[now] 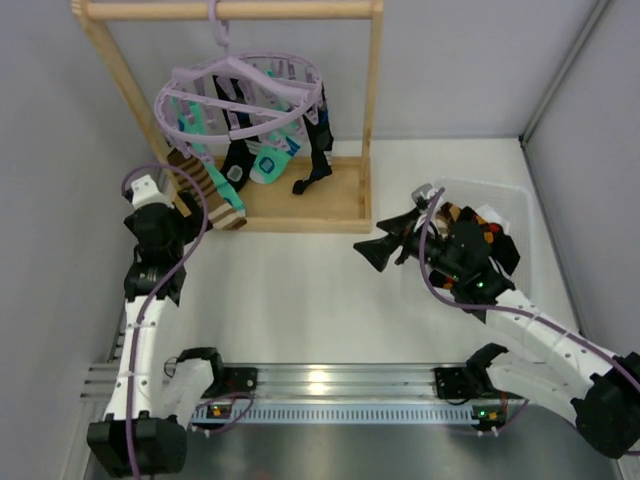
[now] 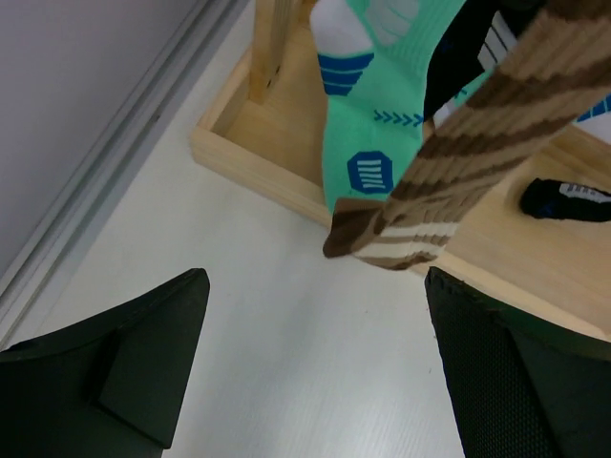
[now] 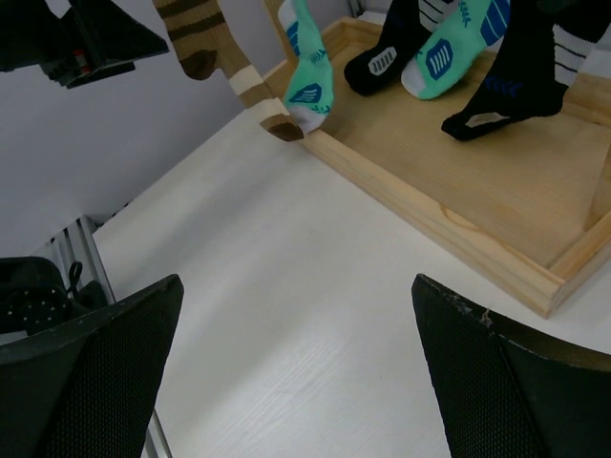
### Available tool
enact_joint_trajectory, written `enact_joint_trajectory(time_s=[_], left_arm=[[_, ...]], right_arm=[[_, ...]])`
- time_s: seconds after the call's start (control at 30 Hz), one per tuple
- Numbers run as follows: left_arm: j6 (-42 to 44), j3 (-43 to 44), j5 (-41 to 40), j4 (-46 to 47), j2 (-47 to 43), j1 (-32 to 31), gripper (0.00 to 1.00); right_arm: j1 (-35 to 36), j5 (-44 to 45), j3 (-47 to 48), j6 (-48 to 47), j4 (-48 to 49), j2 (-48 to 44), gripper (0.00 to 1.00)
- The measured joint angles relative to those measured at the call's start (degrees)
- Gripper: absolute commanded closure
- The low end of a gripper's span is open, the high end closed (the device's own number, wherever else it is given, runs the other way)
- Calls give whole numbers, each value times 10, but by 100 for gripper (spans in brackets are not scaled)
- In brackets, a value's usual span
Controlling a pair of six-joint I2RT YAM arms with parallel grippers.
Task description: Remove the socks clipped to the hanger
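Note:
The lilac hanger hangs by its hook from the wooden rack's top bar. Socks dangle from its pegs: a brown striped sock, teal ones and black ones. My left gripper is open just below and left of the brown striped sock, whose toe hangs above the gap between my jaws, beside a teal sock. My right gripper is open and empty over the table, facing the rack. In its wrist view the teal sock and a black sock hang ahead.
The wooden rack's tray base lies under the socks, and its raised rim stands between the right gripper and them. A clear plastic basket holding dark items sits at the right, behind the right arm. Grey walls close in left and right.

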Motion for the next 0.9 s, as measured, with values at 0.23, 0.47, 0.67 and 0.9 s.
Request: enact_joint_trajectory(time_s=[0.23,0.47,0.67,0.9], left_arm=[[26,-80,222,196,32,106,2],[47,-121,298,334,120,113,22],[40,-124,341,407,162,113,100],[12,-172,212,459,79,18,100]], right_arm=[[0,-38,-4,-28,-5,-31,0],[0,-49,-12,-43,-17,-82,1],[0,-52,-15,-46,-16,-94,0],[0,-45,-19,-33,-15,-84,0]])
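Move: The lower end of the brown striped sock hangs about 8 cm ahead of the left hand, 2 cm to its right and 4 cm below; the teal sock is just behind, some 13 cm ahead, level sideways and 3 cm below. The black sock hangs roughly 17 cm ahead and 8 cm to the right, 3 cm below. From the right hand, the brown sock's end lies about 15 cm ahead, 30 cm left and 4 cm below. Left hand reaches forward about 8 cm, dipping, pinches the brown sock's foot, then lifts rightward; right backs off. ##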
